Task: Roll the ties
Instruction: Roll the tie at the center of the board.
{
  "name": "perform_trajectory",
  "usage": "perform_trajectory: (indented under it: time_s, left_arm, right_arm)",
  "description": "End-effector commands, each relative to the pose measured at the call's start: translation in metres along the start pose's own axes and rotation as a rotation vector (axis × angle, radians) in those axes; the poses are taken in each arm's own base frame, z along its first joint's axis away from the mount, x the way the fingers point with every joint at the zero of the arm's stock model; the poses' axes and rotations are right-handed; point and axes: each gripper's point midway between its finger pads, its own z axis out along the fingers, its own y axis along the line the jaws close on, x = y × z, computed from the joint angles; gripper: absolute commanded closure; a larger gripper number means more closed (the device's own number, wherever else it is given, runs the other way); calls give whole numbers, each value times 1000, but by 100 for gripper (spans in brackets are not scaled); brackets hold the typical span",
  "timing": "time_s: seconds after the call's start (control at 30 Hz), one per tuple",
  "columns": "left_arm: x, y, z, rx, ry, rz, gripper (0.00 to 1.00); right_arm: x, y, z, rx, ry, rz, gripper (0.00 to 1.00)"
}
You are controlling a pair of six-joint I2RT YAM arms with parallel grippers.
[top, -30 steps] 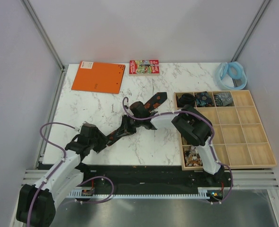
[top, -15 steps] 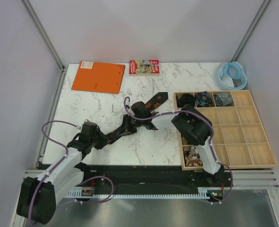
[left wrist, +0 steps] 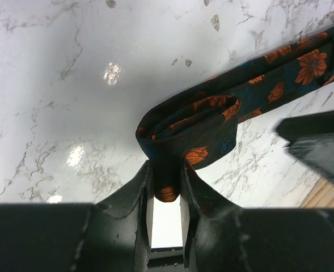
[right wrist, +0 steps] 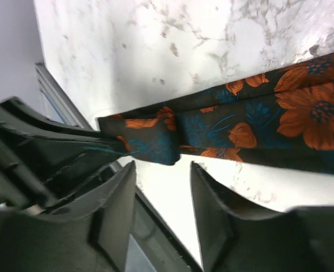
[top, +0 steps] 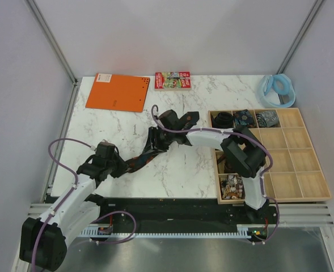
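A black tie with orange-red flowers (top: 181, 123) lies slantwise on the marble table, its near end folded into a small coil (left wrist: 189, 122). My left gripper (left wrist: 165, 184) is shut on that coil's edge; from above it sits at the tie's lower left end (top: 121, 167). My right gripper (right wrist: 164, 170) is open just beside the tie (right wrist: 257, 127), with nothing between its fingers; in the top view it hovers over the tie's middle (top: 151, 146). Three more ties lie coiled in the tray's back compartments (top: 244, 118).
A wooden compartment tray (top: 280, 161) fills the right side; its near-left cell holds a patterned bundle (top: 230, 187). An orange notebook (top: 117, 92), a small colourful booklet (top: 172, 80) and a pale blue ring (top: 277, 89) lie along the back edge.
My right gripper has opened, let go of the tie and shifted slightly toward the back. My left gripper has closed on the tie's coiled end.
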Motion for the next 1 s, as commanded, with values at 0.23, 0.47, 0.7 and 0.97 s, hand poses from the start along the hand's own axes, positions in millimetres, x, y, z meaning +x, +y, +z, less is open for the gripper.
perform_trajectory:
  time_s: [0.23,0.47,0.7,0.97]
  left_arm:
    - [0,-7,-18,2,31,27,98]
    - [1,-9,-22,18,32,20,98]
    - [3,-12,-26,32,41,12,98]
    - [5,-19,-32,55,67,18,98]
  right_arm:
    - [-8,58,-31,-10,-107,-98,76]
    - [13,58,9,-14,-55,-93,80]
    - [21,38,37,-7,-19,-56,83]
    - [28,24,42,18,-3,-31,84]
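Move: The folded roll of the tie is in my left fingers, its middle about 2 cm ahead and 2 cm to the right of that hand, and 1 cm lower. From my free right hand the roll lies some 4 cm back, 6 cm to the left and 3 cm down. The tie's flat far end is about 14 cm ahead of the right hand, 16 cm to its right and 5 cm lower. My right hand hops up about 7 cm off the tie, shutting its half-open fingers on nothing as it goes, then swings back and left and comes down about 9 cm, so the closed tips meet the near-right side of the roll. Meanwhile my left hand keeps its pinch and draws the roll back about 2 cm, lifting it slightly. ##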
